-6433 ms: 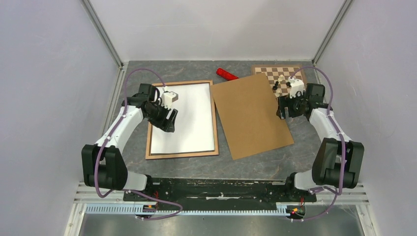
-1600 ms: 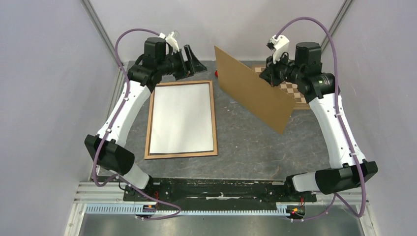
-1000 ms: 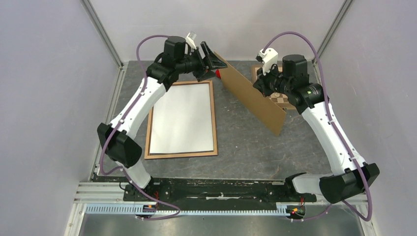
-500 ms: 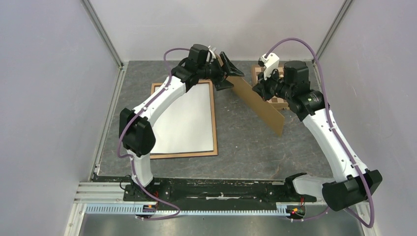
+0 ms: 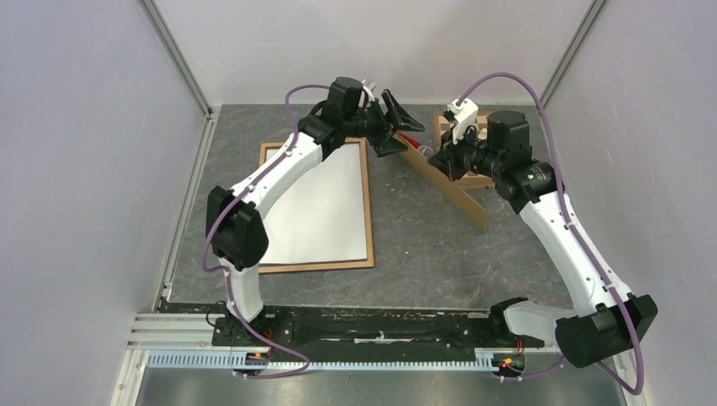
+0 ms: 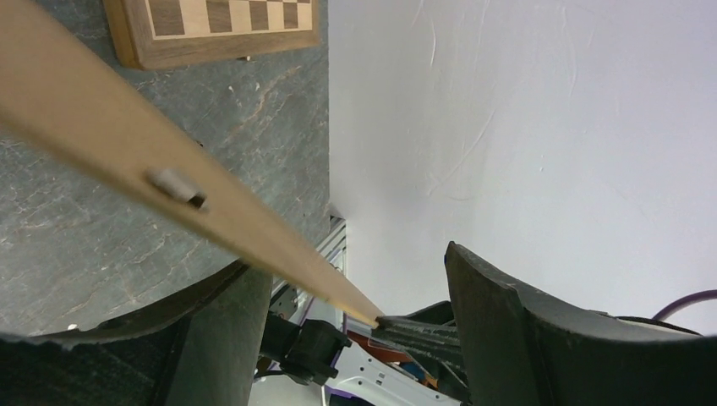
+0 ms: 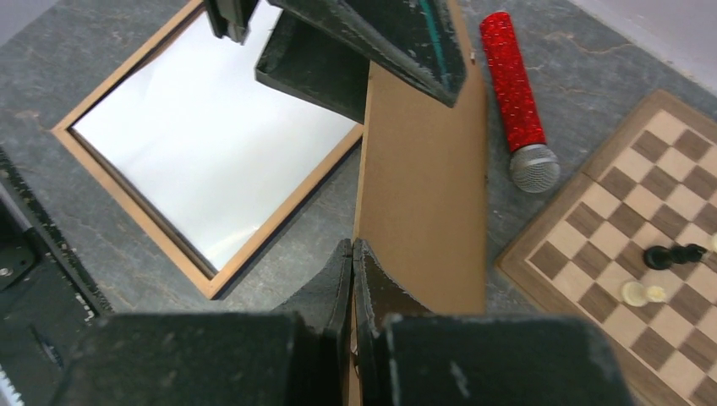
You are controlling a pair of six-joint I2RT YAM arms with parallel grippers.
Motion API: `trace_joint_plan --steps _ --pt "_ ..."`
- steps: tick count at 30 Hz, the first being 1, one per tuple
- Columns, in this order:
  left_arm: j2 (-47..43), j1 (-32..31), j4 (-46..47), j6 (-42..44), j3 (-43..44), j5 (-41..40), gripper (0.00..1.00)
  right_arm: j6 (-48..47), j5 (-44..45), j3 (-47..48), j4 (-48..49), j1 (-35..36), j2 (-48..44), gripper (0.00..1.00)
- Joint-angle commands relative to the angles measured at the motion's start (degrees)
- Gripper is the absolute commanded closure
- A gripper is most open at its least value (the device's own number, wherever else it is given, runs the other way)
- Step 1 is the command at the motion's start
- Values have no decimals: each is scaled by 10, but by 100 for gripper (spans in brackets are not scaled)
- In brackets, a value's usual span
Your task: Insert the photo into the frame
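Observation:
The frame (image 5: 313,266), light brown wood, lies flat on the left of the table. The photo (image 5: 317,203) lies inside it, white reverse up; both show in the right wrist view, frame (image 7: 131,203) and photo (image 7: 211,127). A brown fibreboard panel (image 5: 452,188) stands tilted on edge above the table, and my right gripper (image 7: 352,254) is shut on its near edge. My left gripper (image 5: 397,127) is open, its fingers either side of the panel's far upper corner. In the left wrist view the panel (image 6: 169,161), with a small metal clip, runs between the spread fingers (image 6: 524,338).
A red microphone (image 7: 516,93) lies on the table just behind the panel. A wooden chessboard (image 7: 643,254) with a few pieces sits at the back right, partly under my right arm. White walls close in the back and both sides.
My left arm swung right until its open fingers reached the panel's far corner. My right gripper carried the raised panel leftward and turned it more edge-on.

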Motion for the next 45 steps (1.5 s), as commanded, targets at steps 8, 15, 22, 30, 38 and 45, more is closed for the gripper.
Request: trace_joint_plan --steps 8,15,22,30,38,45 --pt "-6 -8 34 -20 -49 19 28 49 -110 -30 76 0 -33 84" --pt "-30 -8 55 -23 -111 32 42 53 -122 -34 77 0 -50 48" --pt "-74 -3 64 -18 -168 38 56 51 -121 -30 71 -7 -63 44" --pt "-128 25 70 -8 -233 51 81 50 -125 -32 67 -17 -68 44" --pt "-178 57 58 34 -261 67 98 41 -123 -33 65 -30 -66 45" --pt "-215 79 -43 213 -215 73 98 25 -114 -36 60 -39 -69 45"
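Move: My wide-open left hand hovers over the far-left stretch of the backboard's upper edge, about 6 cm below it and 2 cm back. From my right hand, still pinching that edge farther along, this stretch lies some 4 cm ahead, 9 cm left and 6 cm below. From the left hand, the frame's middle is about 24 cm left, level fore and aft, and the microphone 20 cm ahead and 2 cm right, both roughly 27 cm below. I take the backboard over from right to left. My left hand sinks about 8 cm, easing back, while its fingers close and pinch the board's upper edge; then it draws the board some 6 cm farther left, towards the frame, rising slightly at the end. My right hand shifts a little back and left, opens about halfway to let go, lifts about 3 cm and stays open beside the board. ##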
